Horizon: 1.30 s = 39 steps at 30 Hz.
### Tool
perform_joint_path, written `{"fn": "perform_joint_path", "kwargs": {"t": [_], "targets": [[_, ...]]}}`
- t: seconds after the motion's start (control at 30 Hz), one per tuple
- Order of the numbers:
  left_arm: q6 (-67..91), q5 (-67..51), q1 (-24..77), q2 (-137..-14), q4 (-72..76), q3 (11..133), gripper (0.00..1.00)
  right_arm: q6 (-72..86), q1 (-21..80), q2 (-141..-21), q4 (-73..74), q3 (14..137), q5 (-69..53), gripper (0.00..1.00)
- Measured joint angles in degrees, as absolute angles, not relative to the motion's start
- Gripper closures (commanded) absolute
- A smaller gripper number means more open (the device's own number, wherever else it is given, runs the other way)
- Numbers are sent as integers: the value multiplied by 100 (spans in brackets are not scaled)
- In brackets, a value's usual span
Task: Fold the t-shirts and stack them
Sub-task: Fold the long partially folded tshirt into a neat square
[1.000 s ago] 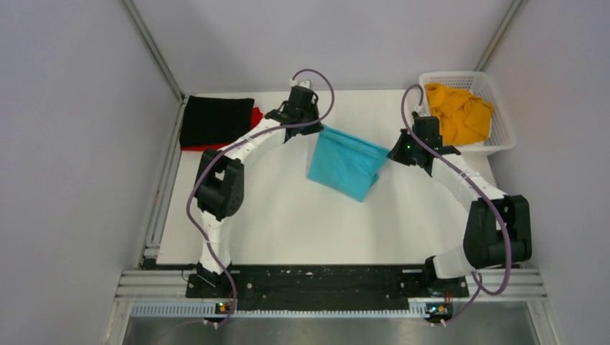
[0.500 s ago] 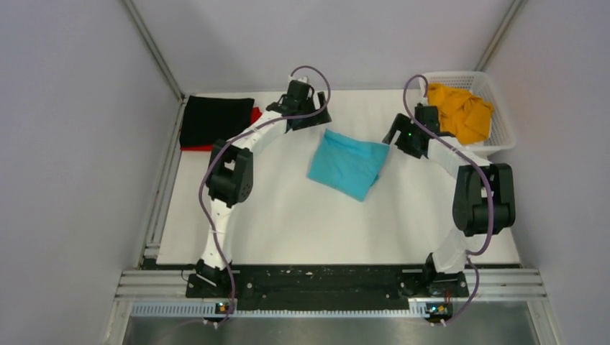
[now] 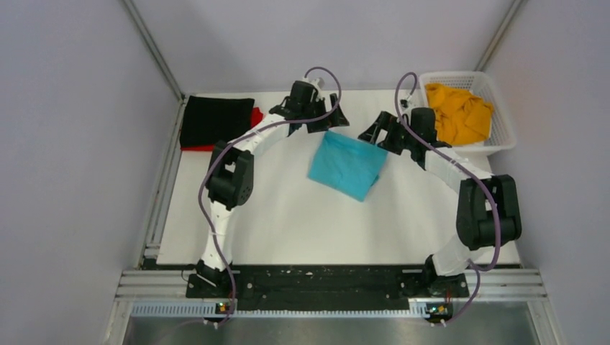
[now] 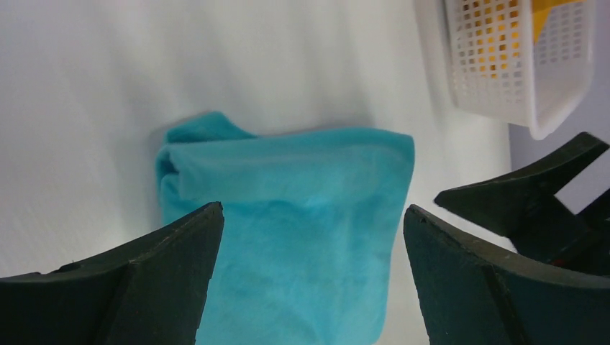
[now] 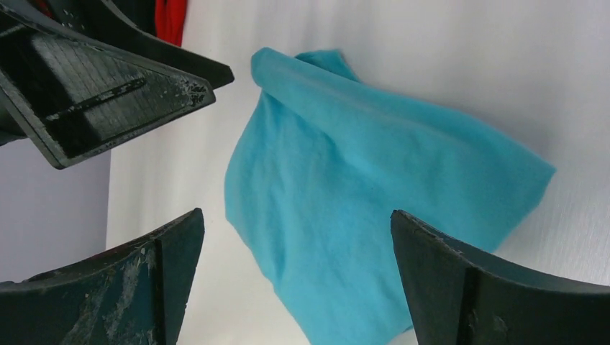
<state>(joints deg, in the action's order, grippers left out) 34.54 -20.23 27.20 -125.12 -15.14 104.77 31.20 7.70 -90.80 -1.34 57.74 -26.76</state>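
Note:
The turquoise t-shirt [image 3: 347,164] lies folded on the white table [image 3: 288,215], apart from both grippers. My left gripper [image 3: 331,122] is open and empty, just above the shirt's far left corner; the shirt [image 4: 288,237] shows between its jaws in the left wrist view. My right gripper [image 3: 375,134] is open and empty above the shirt's far right corner; the shirt [image 5: 374,208] lies below it. The black t-shirt [image 3: 216,121] lies folded on the red t-shirt [image 3: 256,115] at the back left. The orange-yellow t-shirt [image 3: 458,111] is bunched in the basket.
A white mesh basket [image 3: 498,136] stands at the back right corner, also in the left wrist view [image 4: 503,65]. Grey walls close in the table on three sides. The two grippers are close to each other above the shirt's far edge.
Both grippers have let go of the turquoise shirt, which dropped flat onto the table. They have opened wide and moved toward the back and toward each other.

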Motion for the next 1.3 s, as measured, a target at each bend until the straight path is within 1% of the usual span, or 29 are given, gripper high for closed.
{"fn": "perform_joint_path", "kwargs": {"t": [0.13,0.3,0.4,0.53,0.67,0.83,0.9,0.97,1.03,1.1,1.3], "targets": [[3546,-2342,2729,-13192,-1487,11316,1,3157,764,-9515,-388,5841,-2746,1],[3632,-2432,2696,-13941,-1503,11896,1,3170,696,-10416,-534,6169,-2871,1],[3710,-2412,2655,-14282,-1496,12073,1,3159,633,-10914,-576,6337,-2880,1],[3938,-2615,2582,-14518,-1387,12296,1,3059,589,-11242,-607,6661,-2991,1],[4204,-2869,2526,-14464,-961,11931,1,2899,556,-11389,-639,6805,-3146,1],[4329,-2899,2497,-13681,-443,10556,1,2576,554,-11321,-454,6834,-3124,1],[4246,-2757,2519,-13329,-714,10210,1,2416,556,-11135,-193,6831,-2950,1],[4112,-2626,2541,-13096,-1074,10175,1,2294,548,-10851,30,6825,-2783,1],[3962,-2495,2578,-12691,-1330,10003,1,2187,545,-10392,224,6816,-2602,1],[3863,-2338,2611,-12016,-1424,9518,1,2099,545,-9848,263,6694,-2443,1],[3852,-2110,2720,-9904,-1160,7636,1,2169,543,-7776,346,5288,-2064,1]]}}
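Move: The folded blue t-shirt lies askew on the table: its middle is roughly 8 cm back and 4 cm right of the left hand, about 7 cm lower; its far left corner is some 3 cm ahead and 3 cm left of that hand. From the right hand the shirt's middle is about 5 cm back, 6 cm left and 9 cm down; the white basket stands roughly 11 cm ahead and 29 cm to the right. The blue shirt's far edge is worked by both open grippers: the left goes about 5 cm forward, 7 cm down and slightly right, the right about 9 cm down and 5 cm forward. Down low, the left drags back some 4 cm while the right slides a little forward then holds, turning the shirt. Both then rise over 10 cm and draw back and outward to their own sides, fingers staying wide. ##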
